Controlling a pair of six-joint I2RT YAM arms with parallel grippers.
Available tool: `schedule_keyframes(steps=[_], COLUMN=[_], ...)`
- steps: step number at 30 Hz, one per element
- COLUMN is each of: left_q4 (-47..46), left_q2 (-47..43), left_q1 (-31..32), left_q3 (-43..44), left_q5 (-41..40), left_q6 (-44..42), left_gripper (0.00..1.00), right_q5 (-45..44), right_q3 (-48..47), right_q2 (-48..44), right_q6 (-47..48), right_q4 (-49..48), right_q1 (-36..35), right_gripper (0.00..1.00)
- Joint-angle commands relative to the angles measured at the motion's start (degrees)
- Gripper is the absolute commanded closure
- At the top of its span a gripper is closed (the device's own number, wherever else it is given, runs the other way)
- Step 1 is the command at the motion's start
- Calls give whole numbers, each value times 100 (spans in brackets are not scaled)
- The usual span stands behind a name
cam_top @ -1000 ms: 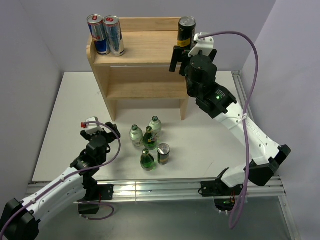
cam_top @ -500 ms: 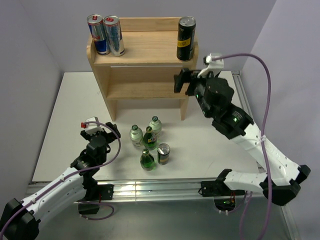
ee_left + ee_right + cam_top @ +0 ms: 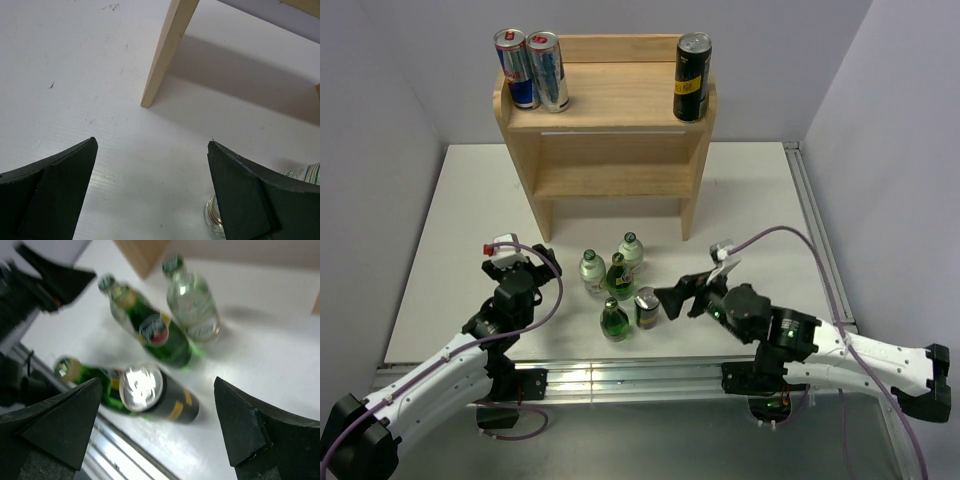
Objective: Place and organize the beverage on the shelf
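The light-wood shelf (image 3: 605, 105) stands at the back. On its top are two red-and-blue cans (image 3: 532, 70) at the left and a black-and-yellow can (image 3: 692, 77) at the right. On the table in front stand several green and clear bottles (image 3: 618, 277) and a dark can (image 3: 647, 308). My right gripper (image 3: 672, 300) is open and empty, low, just right of the dark can (image 3: 159, 397), which lies between its jaws in the right wrist view. My left gripper (image 3: 542, 258) is open and empty, left of the bottles; a clear bottle's base (image 3: 215, 217) shows by its right finger.
A shelf leg (image 3: 162, 55) stands ahead of the left gripper. The metal rail (image 3: 620, 378) runs along the table's near edge. Grey walls close in the back and both sides.
My right arm has swung down from the shelf top, leaving the black-and-yellow can there, and now sits low beside the dark can on the table. The left arm has not moved.
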State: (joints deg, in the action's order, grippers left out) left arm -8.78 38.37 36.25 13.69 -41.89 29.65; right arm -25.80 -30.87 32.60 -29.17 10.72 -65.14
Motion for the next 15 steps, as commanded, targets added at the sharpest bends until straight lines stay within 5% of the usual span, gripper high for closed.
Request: schedule_keyframes(steps=[1, 15], left_q4=[-151, -142], left_q2=[-14, 21], left_q1=[14, 14], left_q3=[239, 257], left_q5=[-48, -39], left_q6=[23, 23], left_gripper=[1, 1], right_q5=[-592, -1480], right_q3=[546, 1224], right_q2=[-175, 641], right_q6=[-887, -1530], right_q4=[-316, -939], right_q1=[-604, -2063], right_gripper=[0, 0])
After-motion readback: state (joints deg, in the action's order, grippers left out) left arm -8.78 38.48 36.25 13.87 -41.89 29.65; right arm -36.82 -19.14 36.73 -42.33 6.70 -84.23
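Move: The black can on the table is next for my empty right hand: about 2 cm ahead of it, 5 cm to its left and some 15 cm below. The front green bottle stands about 7 cm left of the can and 3 cm nearer the base; the rear green bottle is roughly 6 cm beyond the can and 5 cm left of it. From my left hand the can lies some 25 cm right, 9 cm back and 7 cm lower. I sink my open right hand about 9 cm towards the black can's level, quickly at first and then easing, while drawing it back some 6 cm to the table-edge side of the can and edging it a little left. The wrist tips roughly 10 degrees further down, and the fingers stay wide open, not yet around the can. ##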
